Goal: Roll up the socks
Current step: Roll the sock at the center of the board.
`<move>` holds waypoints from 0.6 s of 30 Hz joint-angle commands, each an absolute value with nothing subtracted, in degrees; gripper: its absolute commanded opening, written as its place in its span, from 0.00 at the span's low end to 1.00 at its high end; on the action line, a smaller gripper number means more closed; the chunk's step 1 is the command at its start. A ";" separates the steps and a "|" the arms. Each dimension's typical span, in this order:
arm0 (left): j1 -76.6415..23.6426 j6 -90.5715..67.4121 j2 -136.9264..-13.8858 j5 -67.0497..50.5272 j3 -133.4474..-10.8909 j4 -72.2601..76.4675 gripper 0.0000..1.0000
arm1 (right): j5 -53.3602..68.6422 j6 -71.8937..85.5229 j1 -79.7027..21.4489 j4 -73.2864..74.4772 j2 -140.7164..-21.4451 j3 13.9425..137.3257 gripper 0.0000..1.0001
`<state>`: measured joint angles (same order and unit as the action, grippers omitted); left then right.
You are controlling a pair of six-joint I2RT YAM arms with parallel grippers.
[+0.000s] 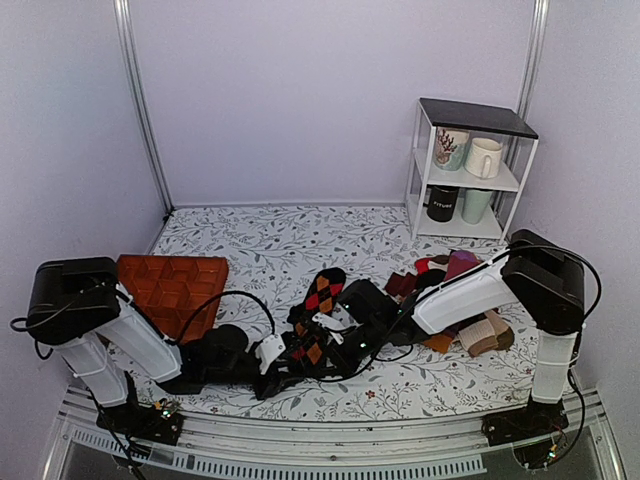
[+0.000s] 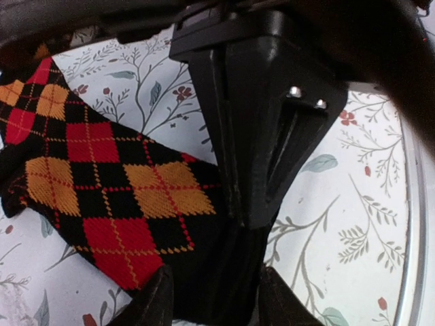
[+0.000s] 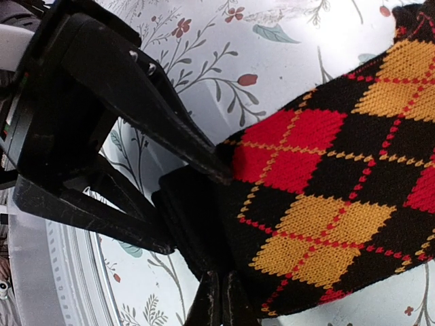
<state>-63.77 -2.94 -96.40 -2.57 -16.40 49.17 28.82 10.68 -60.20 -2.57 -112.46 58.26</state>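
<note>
The socks [image 1: 320, 291] are black argyle with red and orange diamonds, lying lengthwise near the table's front middle. In the left wrist view the patterned part [image 2: 109, 197] runs to the upper left. The plain black cuff lies between my left gripper's [image 2: 214, 304] fingers, which stand apart on either side of it. My right gripper [image 3: 221, 291] is shut, its tips pinching the cuff's edge next to the diamonds [image 3: 326, 176]. The left fingers [image 3: 146, 109] show as black wedges beside it. From above, the left gripper [image 1: 288, 357] and the right gripper [image 1: 325, 335] meet over the socks' near end.
A rust-orange compartmented tray [image 1: 170, 288] lies at the left behind my left arm. A heap of other socks [image 1: 455, 290], maroon, tan and purple, sits at the right. A white shelf with mugs [image 1: 470, 170] stands at the back right. The table's metal rail [image 1: 330, 452] runs along the front.
</note>
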 commanded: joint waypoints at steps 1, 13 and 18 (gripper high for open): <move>-64.91 -3.59 -98.10 -3.22 -15.49 53.42 0.42 | 27.95 10.07 -60.38 7.09 -117.01 56.67 0.00; -65.03 -5.02 -102.62 -7.63 -18.24 50.12 0.00 | 28.37 9.85 -60.12 7.06 -117.30 57.04 0.02; -64.81 -9.93 -100.91 -10.67 -15.88 49.45 0.00 | 26.32 9.22 -59.97 4.00 -112.73 55.20 0.30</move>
<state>-63.96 -5.69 -100.84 -4.47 -17.67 54.06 31.62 10.31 -59.68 -1.91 -112.79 58.65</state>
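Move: The sock's cuff lies between the left hand's half-open fingers, its middle about 2 cm to that hand's right and roughly level in height. The right hand already grips the cuff with shut fingers, with the cuff's middle about 3 cm to its left. The right fingertips are some 5 cm to the right of the left hand. The toe points away, about 22 cm ahead of the left hand and 6 cm to its right. The left fingers close from just under half open to shut, pinching the near end of the cuff down at table height, while the hand slides only about 1 cm right, towards the right gripper. The right hand stays almost in place and keeps its grip, then at the very end starts to part its fingers. ##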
